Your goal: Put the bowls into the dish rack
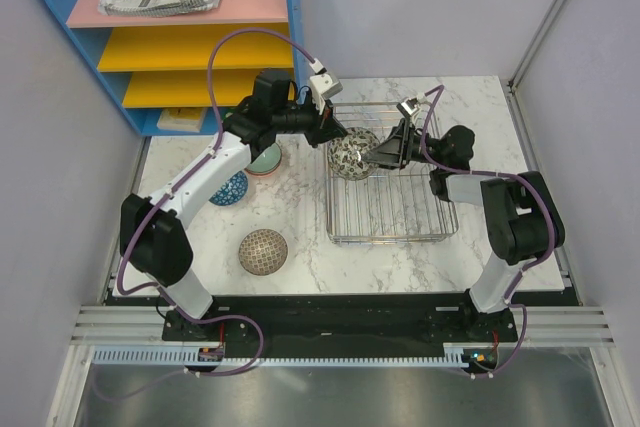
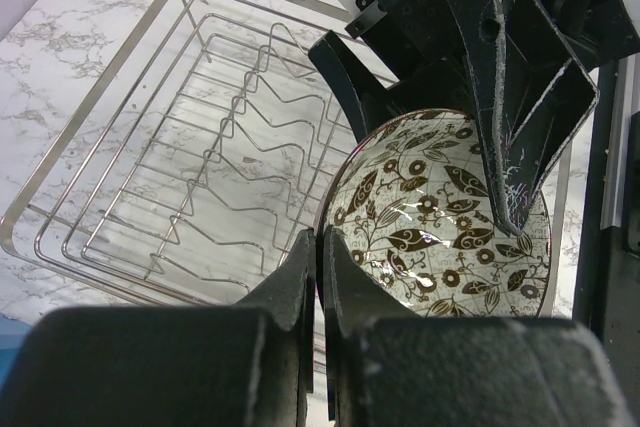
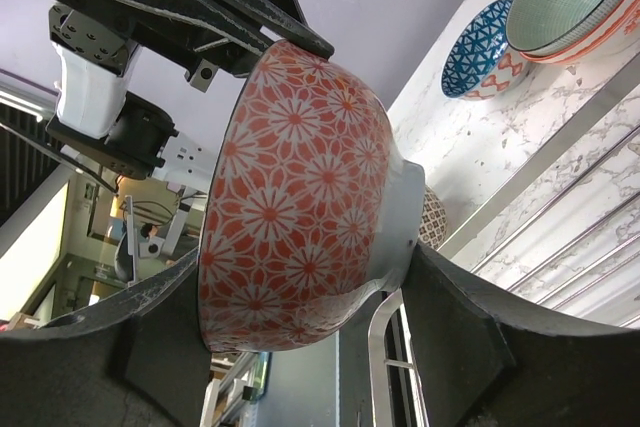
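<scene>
A bowl (image 1: 354,154), red-and-white flowered outside (image 3: 300,177) and brown leaf-patterned inside (image 2: 430,227), hangs roughly upright over the far left part of the dish rack (image 1: 390,217). My left gripper (image 2: 320,247) is shut on its rim, coming in from the left (image 1: 335,137). My right gripper (image 3: 305,262) spans the same bowl from the right (image 1: 378,155), one finger at the rim side and the other against the foot. A beige mesh bowl (image 1: 262,251), a blue patterned bowl (image 1: 229,188) and a pale green bowl (image 1: 266,158) sit on the table left of the rack.
A blue shelf unit (image 1: 180,27) with pink and yellow boards stands at the back left, a notebook on its top board. The rack's upright tines (image 2: 230,137) run along its floor. Grey walls close in both sides of the marble table (image 1: 300,282).
</scene>
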### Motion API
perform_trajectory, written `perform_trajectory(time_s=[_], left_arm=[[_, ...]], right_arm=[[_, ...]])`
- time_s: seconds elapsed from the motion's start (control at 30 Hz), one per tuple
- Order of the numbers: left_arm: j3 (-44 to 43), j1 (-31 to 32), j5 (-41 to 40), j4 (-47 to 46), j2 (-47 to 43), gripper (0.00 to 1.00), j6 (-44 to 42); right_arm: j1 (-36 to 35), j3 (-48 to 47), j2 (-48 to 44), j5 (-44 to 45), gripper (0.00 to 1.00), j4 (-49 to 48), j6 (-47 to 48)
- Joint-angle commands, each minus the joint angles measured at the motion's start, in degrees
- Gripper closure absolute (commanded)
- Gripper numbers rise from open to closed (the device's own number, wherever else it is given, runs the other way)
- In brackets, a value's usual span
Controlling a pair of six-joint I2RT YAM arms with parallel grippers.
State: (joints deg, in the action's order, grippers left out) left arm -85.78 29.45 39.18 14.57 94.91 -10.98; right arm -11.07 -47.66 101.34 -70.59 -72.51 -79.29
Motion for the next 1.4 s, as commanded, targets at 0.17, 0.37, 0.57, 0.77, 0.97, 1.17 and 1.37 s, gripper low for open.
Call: perform_trajectory(time_s=[0.17,0.37,0.57,0.77,0.97,1.17,1.37], left_arm=[[-3.1,0.4,3.4,-1.4,0.9,0.98,1.4],[-3.2,0.4,4.0,-1.3,1.1,0.90,1.6],[-3.2,0.4,4.8,-1.0,1.3,0.65,1.8],[-3.2,0.5,5.1,-0.9,1.3,0.53,1.9],[-3.2,0.3,2.4,0.2,0.3,0.26,1.8],[-0.6,-1.0,-4.5,2.2,-4.8,0.00,-0.3],[3.1,-4.6,-14.0,5.7,-9.9,0.00,-0.7]], right_arm=[[0.7,0.5,-1.3,3.2,0.98,-1.6,9.3],[1.1,0.6,-2.2,5.2,1.00,7.7,16.1],[1.5,-0.5,-3.3,7.0,1.00,19.5,24.8],[1.8,-1.1,-4.2,9.0,1.00,27.0,29.1],[1.9,-4.1,-6.0,12.2,1.00,39.8,38.1],[1.9,-10.0,-11.5,19.9,1.00,58.8,51.4],[2.4,-14.9,-16.9,32.5,1.00,72.1,61.9]])
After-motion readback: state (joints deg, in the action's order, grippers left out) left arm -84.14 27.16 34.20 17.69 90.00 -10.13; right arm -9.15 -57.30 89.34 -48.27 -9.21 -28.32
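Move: The flower-patterned bowl hangs between both grippers: its middle is about 4 cm back, 4 cm right and 3 cm below the left hand, and some 5 cm left of the right hand, level with it front to back and about 1 cm above. The rack's wavy dividers lie roughly 6 cm ahead, 2 cm right and 18 cm below the right hand. From the left hand, the green bowl is about 16 cm left, 1 cm ahead, and the blue bowl 24 cm left, 6 cm back, both some 23 cm lower. The left fingers, still pinching the bowl's rim at first, open wide and let go, then the left hand draws off to its left by about 4 cm. Meanwhile the right hand keeps its grip on the bowl and carries it some 6 cm forward and 4 cm to the right over the rack, dipping about 7 cm and then climbing back about half of that, while its left-pointing fingers tip down and swing clockwise, some 30 degrees in all. ##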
